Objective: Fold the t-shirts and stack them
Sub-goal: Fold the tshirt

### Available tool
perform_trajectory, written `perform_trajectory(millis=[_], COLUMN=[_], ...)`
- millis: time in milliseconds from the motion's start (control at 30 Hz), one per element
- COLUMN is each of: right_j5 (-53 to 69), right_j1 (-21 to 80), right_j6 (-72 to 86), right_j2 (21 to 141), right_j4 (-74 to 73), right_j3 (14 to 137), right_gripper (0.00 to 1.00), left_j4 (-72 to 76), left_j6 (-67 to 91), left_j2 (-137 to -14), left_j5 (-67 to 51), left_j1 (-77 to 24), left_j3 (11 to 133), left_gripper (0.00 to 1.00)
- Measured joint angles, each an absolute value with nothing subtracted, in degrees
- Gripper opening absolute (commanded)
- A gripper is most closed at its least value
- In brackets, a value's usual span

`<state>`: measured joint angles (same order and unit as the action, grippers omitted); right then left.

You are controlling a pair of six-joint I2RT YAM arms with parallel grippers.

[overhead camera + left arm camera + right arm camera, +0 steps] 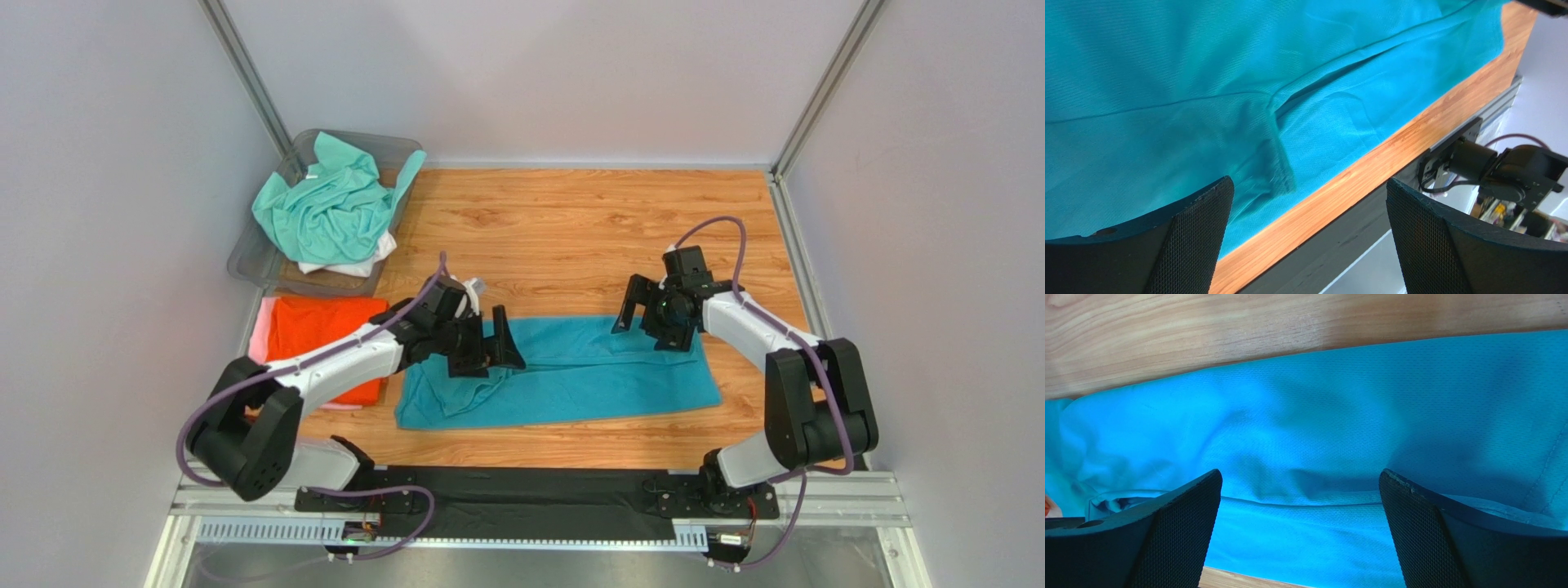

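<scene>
A teal-blue t-shirt (577, 374) lies folded into a long band across the middle of the wooden table (577, 233). My left gripper (485, 346) hovers open over the band's left part, with nothing between its fingers; its wrist view shows the cloth (1198, 92) and the table's near edge. My right gripper (653, 316) stands open above the band's far right edge, the cloth (1303, 435) spread below its empty fingers. An orange t-shirt (321, 337) lies folded on a pale pink one (260, 328) at the left. A mint-green t-shirt (329, 202) is crumpled on a white one (368, 261).
A clear grey plastic bin (264, 251) at the back left holds the mint-green and white shirts. Grey walls enclose the table on three sides. A metal rail (540, 496) with the arm bases runs along the near edge.
</scene>
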<state>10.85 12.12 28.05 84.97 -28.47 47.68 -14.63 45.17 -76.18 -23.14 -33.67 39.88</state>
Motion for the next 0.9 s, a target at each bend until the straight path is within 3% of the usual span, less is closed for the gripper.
perform_trajectory(millis=[200, 633, 900], right_j5=[7.7, 0.3, 0.0], right_j1=[11.9, 9.0, 8.8], right_j6=[29.6, 29.8, 28.5], right_j2=[85.0, 84.5, 82.2], right_j4=[-29.1, -33.1, -32.8], right_j3=[47.7, 47.6, 43.5], right_gripper=[1.00, 1.00, 1.00], left_j4=[-13.6, -12.6, -17.1], left_j6=[45.5, 46.2, 45.5], left_j2=[-82.4, -82.5, -86.6], left_j5=[-23.9, -22.4, -18.9], left_j1=[-36.7, -37.8, -37.5], left_j3=[41.1, 37.9, 43.5], left_gripper=[1.00, 1.00, 1.00])
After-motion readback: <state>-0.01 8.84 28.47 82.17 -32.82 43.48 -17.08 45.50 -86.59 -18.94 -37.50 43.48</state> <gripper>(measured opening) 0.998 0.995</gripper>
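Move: The folded strip of the t-shirt lies under both hands. The turned-in sleeve tip is about 3 cm back and 1 cm right of my left hand, 6 cm below; the strip's near edge is about 9 cm back. The orange shirt lies roughly 25 cm left and 2 cm ahead. The t-shirt's right hem is about 10 cm right and 2 cm back of my right hand, 3 cm below, the upper layer's near edge 3 cm back. I lower my open left hand about 4 cm onto the sleeve part, first drawing back and a little right, then push forward some 2 cm with a fingertip on the cloth. Meanwhile my open right hand goes about 5 cm right over the upper layer towards the hem, tilting some 10 degrees, then drags the cloth back 2 cm as it sinks slightly. ##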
